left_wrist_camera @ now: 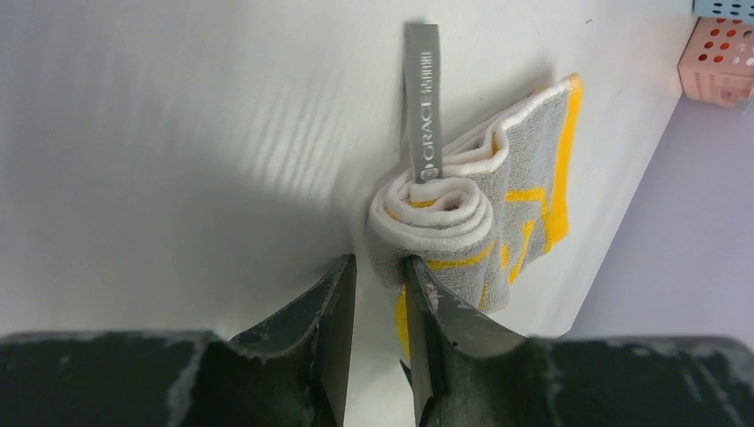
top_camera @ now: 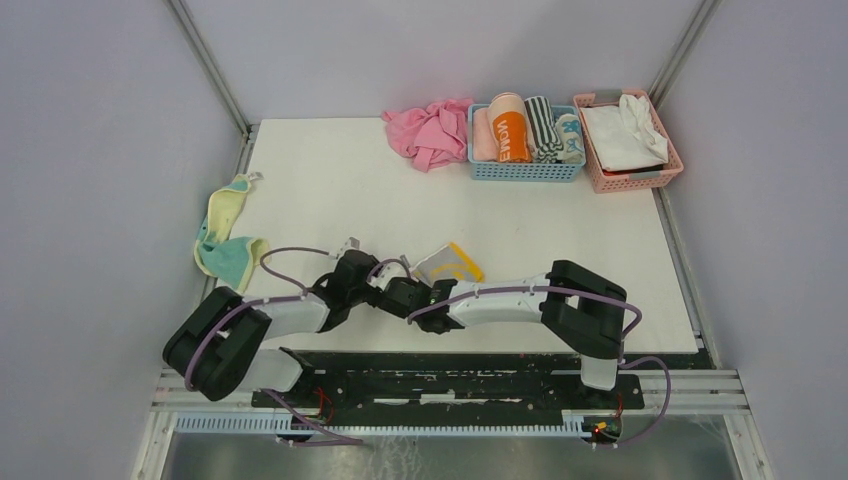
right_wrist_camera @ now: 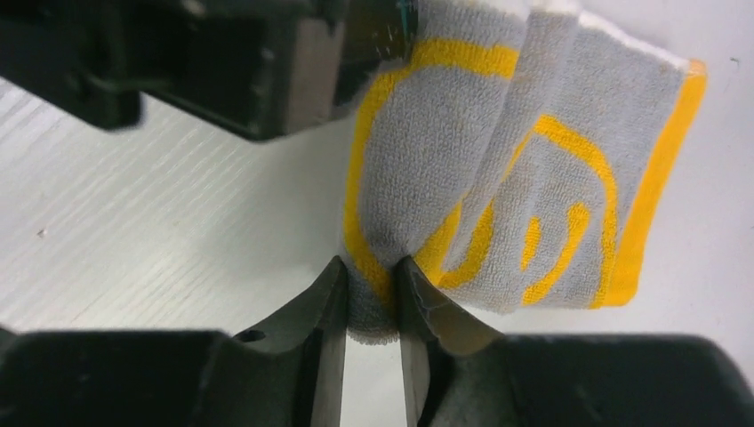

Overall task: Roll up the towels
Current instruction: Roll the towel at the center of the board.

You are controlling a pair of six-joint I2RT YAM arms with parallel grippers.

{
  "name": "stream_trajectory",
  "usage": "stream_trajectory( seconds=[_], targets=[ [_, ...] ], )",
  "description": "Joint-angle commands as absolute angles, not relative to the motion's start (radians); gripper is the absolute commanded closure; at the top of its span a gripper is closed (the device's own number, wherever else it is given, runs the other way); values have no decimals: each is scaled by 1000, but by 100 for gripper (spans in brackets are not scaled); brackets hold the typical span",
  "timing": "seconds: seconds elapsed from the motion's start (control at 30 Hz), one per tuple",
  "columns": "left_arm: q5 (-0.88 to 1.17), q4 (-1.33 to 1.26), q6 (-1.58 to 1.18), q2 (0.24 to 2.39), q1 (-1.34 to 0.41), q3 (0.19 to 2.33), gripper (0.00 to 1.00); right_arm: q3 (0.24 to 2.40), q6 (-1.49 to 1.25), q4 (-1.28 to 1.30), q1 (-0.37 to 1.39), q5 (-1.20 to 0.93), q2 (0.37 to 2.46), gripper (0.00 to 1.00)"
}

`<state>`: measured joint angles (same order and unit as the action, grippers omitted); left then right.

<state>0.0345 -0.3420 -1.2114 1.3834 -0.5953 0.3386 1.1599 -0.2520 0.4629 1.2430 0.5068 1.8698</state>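
Observation:
The light grey towel with yellow marks lies partly rolled near the table's front middle. In the left wrist view its rolled end shows as a spiral, with a grey label loop lying over it. My left gripper is part open around the roll's outer edge at that end. My right gripper is shut on the grey towel at its near folded edge. From above, the left gripper and the right gripper meet at this towel. The pale yellow and teal towel lies crumpled at the table's left edge.
A plain pink cloth lies bunched at the back. Beside it a blue basket holds several rolled towels. A pink basket with a white cloth stands at the back right. Grey walls close in both sides.

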Motion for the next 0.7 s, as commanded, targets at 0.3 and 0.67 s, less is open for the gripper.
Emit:
stream_trajectory(
  seconds=[0.3,0.67],
  targets=[
    [-185,154,-1278,777,-601,199,45,1019,-320,163,1034,-381,1781,96],
    [-88,43,-1247,698,-600,193,24,805,-781,-468,776,-860,1887,95]
  ],
)
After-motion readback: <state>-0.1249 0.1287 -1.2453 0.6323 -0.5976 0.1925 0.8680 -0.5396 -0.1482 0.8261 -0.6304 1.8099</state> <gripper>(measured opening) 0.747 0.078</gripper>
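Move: The towel roll's middle is about 4 cm ahead of the right hand and 1 cm to its left, its near end already between those fingers. The unrolled flap lies 9 cm ahead of the right hand and 6 cm to its right; the grey tag is 11 cm ahead and 4 cm left. From the left hand, at the roll's left flank, the roll's middle is some 4 cm right and 1 cm back. Right fingers tighten on the roll, swinging leftward and dragging it about 4 cm; left hand opens, retreats up-left. ##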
